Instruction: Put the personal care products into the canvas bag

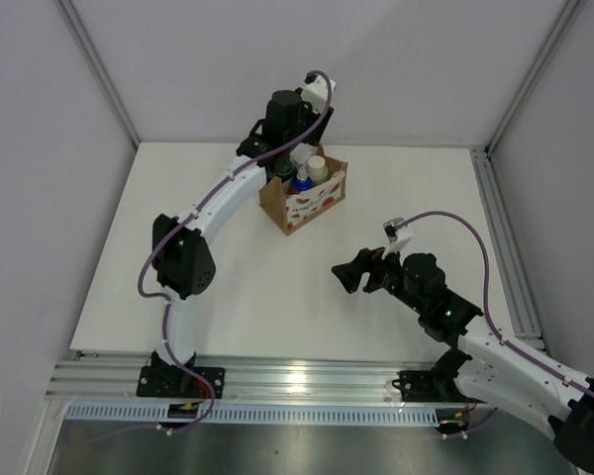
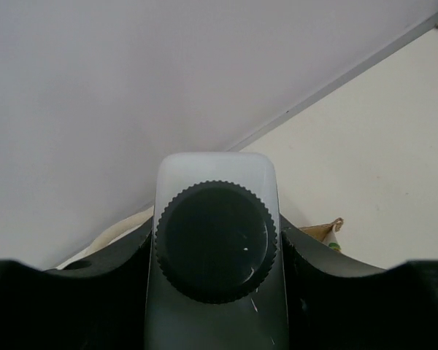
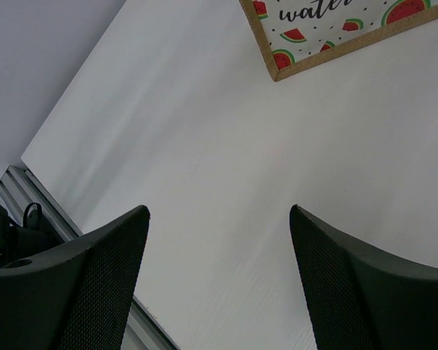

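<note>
My left gripper (image 1: 291, 141) hangs over the canvas bag (image 1: 315, 208) at the back of the table. It is shut on a translucent white bottle with a black cap (image 2: 216, 240), which fills the left wrist view between the two dark fingers (image 2: 328, 292). Inside the bag stand a white-capped bottle (image 1: 318, 166), a blue-capped bottle (image 1: 302, 184) and a dark green one (image 1: 284, 173). My right gripper (image 1: 345, 274) is open over bare table right of centre, with nothing between its fingers (image 3: 95, 284). The bag's watermelon-printed side (image 3: 336, 25) shows at the top of the right wrist view.
The white tabletop (image 1: 406, 188) is walled by grey panels at the back and sides. An aluminium rail (image 1: 297, 381) runs along the near edge and another (image 1: 500, 247) down the right side. The bag's brown rim (image 2: 323, 232) peeks out beside the held bottle.
</note>
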Motion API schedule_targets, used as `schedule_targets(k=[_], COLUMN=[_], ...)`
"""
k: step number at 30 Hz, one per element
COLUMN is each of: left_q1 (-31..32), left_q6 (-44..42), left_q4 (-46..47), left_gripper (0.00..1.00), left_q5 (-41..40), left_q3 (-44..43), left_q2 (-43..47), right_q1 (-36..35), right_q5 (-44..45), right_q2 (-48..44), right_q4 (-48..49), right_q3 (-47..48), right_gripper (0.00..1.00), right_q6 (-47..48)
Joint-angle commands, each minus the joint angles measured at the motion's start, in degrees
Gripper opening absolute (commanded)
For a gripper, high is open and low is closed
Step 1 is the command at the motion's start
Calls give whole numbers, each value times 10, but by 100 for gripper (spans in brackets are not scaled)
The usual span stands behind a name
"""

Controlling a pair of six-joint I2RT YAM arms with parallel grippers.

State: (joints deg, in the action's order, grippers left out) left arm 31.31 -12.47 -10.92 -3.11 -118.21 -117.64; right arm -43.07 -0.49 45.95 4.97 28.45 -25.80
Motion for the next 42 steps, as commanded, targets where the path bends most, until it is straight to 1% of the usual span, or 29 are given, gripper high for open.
schedule_targets(k=[1,4,6,10,16,21,33,42], left_q1=[-7,-9,-9,-13,-18,-27,-32,-48], left_q6=[-44,-66,-85,-95,-74,-34,-30,2], left_q4=[127,169,182,195,194,179,157,151], left_gripper=[0,0,0,0,0,0,0,0], left_q5=[-18,-30,-42,-37,-14,19,63,108], left_q3=[-84,-51,-47,-42,-34,-33,-5,-2], left_q2=[1,-3,-8,-19,-29,-32,-16,-15], right_q1=[-3,-3,-3,-3,-3,-3,-3,-3], right_q5=[5,5,5,-5,-14,-12,-12,-15], right_q2=[5,4,3,6,9,5,6,5], right_q4=[13,9,12,16,18,16,16,17], right_q3=[28,30,28,28,28,28,28,28], right_gripper=[81,81,81,81,81,81,81,81], right_q6=[11,12,11,6,2,2,3,1])
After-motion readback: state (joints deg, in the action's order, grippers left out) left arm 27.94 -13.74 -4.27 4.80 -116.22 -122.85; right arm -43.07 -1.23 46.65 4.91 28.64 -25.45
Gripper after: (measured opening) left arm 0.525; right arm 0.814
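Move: The canvas bag's middle lies about 7 cm ahead of the left hand, 3 cm to its left and 24 cm below; that hand already holds the white bottle. In the bag, some 22 to 24 cm below the hand, stand the red-capped bottle 8 cm ahead and 8 cm left, the blue-capped bottle 2 cm ahead and 3 cm left, and the white-capped bottle 6 cm ahead and 2 cm right. From the right hand the bag is roughly 39 cm ahead, 11 cm left and 12 cm lower. The white bottle, still pinched by its upper part just below the dark cap, is brought down towards the far side of the bag by the left hand: a dip of 3 cm while easing forward, a small rise almost back to height, then a slow sink, ending about 4.5 cm lower and 3 cm farther out. The wrist tips up slightly and levels again, ending about 5 degrees clockwise; the fingers keep their hold. ##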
